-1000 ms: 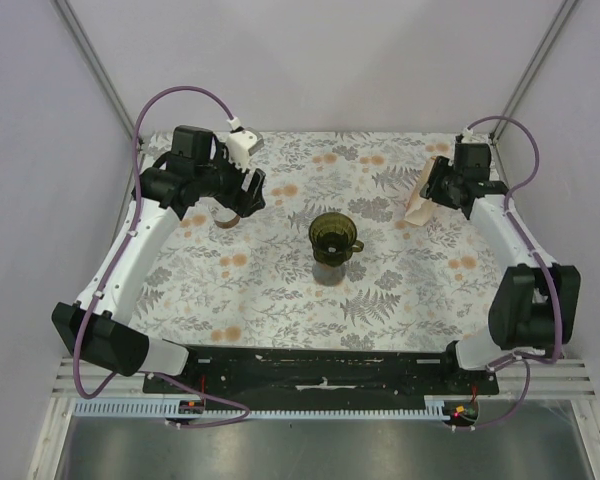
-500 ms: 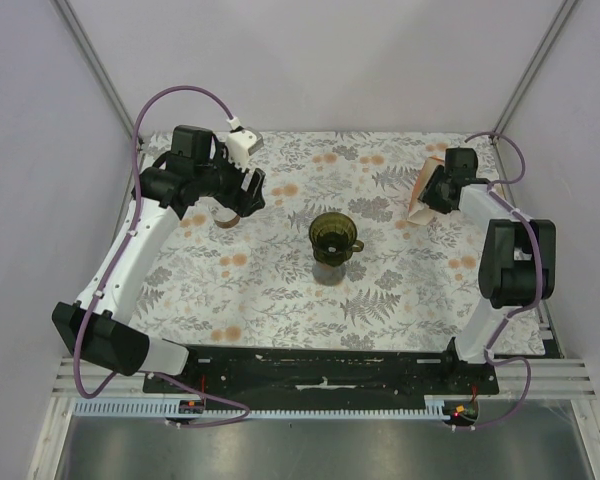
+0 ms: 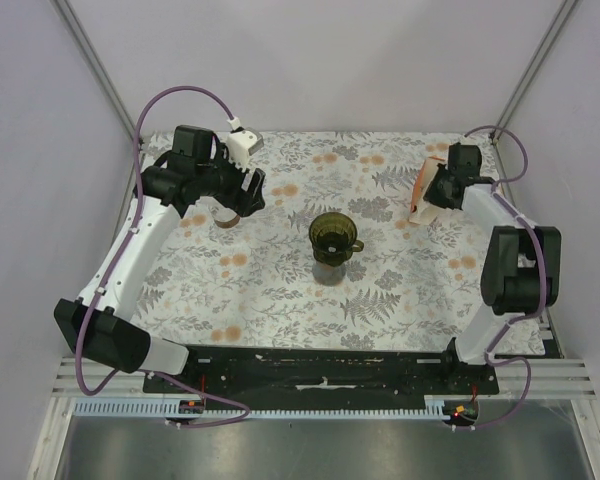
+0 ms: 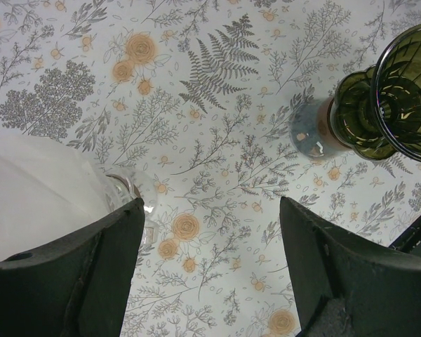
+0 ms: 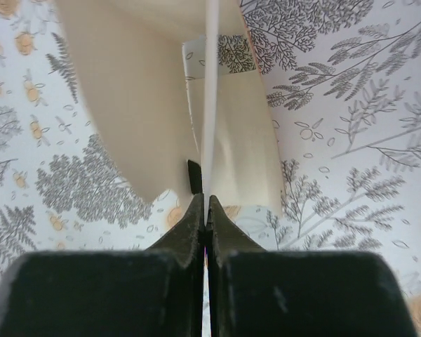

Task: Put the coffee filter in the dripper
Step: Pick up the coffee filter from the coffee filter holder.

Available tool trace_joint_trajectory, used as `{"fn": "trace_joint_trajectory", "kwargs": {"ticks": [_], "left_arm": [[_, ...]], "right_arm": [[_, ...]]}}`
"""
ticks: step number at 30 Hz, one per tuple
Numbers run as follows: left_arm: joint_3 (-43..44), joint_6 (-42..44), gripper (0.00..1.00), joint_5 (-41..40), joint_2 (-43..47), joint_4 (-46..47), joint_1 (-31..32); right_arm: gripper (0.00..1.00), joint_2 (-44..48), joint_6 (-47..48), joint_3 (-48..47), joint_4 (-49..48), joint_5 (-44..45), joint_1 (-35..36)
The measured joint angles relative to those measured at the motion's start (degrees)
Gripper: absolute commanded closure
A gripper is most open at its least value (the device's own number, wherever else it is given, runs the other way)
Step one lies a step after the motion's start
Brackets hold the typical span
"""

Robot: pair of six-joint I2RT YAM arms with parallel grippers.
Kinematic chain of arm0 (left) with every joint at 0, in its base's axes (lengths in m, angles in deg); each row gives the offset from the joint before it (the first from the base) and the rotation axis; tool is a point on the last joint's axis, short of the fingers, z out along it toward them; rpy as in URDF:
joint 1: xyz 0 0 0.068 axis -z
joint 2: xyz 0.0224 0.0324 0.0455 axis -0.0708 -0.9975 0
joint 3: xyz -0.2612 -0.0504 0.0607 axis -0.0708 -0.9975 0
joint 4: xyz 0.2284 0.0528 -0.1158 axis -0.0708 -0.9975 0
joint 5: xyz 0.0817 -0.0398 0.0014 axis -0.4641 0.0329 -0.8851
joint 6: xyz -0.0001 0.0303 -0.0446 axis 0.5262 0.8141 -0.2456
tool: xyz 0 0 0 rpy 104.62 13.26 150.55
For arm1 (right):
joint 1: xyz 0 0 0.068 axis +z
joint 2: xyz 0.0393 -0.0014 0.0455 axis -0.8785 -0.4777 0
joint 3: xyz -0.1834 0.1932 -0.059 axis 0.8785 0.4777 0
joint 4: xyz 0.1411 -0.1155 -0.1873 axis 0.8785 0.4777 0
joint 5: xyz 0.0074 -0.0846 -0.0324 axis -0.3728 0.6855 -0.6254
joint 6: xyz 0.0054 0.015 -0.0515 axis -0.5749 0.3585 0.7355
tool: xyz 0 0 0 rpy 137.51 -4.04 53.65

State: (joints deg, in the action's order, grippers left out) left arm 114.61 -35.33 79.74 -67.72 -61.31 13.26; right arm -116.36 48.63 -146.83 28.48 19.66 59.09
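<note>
The dripper (image 3: 332, 238), dark olive-green with a small side handle, stands upright mid-table; it also shows in the left wrist view as the dripper (image 4: 400, 91) at the upper right. At the back right my right gripper (image 3: 427, 195) is shut on the coffee filter (image 5: 210, 98), a thin white sheet seen edge-on between the jaws of the right gripper (image 5: 207, 203). A pale peach packet (image 5: 133, 105) stands around the filter. My left gripper (image 3: 248, 195) hovers open at the back left, nothing between the jaws of the left gripper (image 4: 212, 210).
A clear glass jar (image 4: 130, 193) sits just beside my left finger, with something white (image 4: 35, 196) next to it. In the top view the jar's brown band (image 3: 226, 218) shows below the left gripper. A floral cloth (image 3: 280, 290) covers the table; walls close in on both sides.
My right gripper has closed onto the filter's edge. The left arm and the dripper have not moved.
</note>
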Motion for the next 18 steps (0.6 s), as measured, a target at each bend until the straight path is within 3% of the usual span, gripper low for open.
{"fn": "trace_joint_trajectory", "kwargs": {"ticks": [10,14,18], "left_arm": [[0.0,0.0,0.16,2.1,0.0,-0.1,0.0],[0.2,0.0,0.16,4.7,0.2,-1.2,0.0],[2.0,0.0,0.13,10.4,0.6,-3.2,0.0]], "right_arm": [[1.00,28.0,12.9,0.9,7.4,-1.9,1.3],[1.00,38.0,19.7,0.0,10.4,-9.7,3.9],[1.00,43.5,26.0,-2.0,13.8,-20.7,11.6]]}}
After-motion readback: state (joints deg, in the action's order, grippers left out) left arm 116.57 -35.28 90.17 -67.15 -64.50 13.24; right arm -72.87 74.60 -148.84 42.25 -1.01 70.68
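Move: The right hand already has the filter pinched. The dripper it is bound for, on a glass carafe, is about 29 cm to its left and 18 cm back, its middle some 7 cm higher; the carafe is directly beneath, about 1 cm below hand height. The filter holder is right at the fingers, its middle about 3 cm ahead, 1 cm left and 3 cm lower. From the left hand, the dripper is about 20 cm right, 6 cm back and 12 cm below. Fast and steeply upward, the right hand draws the pinched coffee filter out of its holder, rising roughly 27 cm, easing back throughout and later swinging left, towards the dripper. The shut fingers keep their hold while the wrist tips them up and turns some 40 degrees counter-clockwise. Late on, the open, empty left hand drifts a few centimetres back and right, rising slightly. ##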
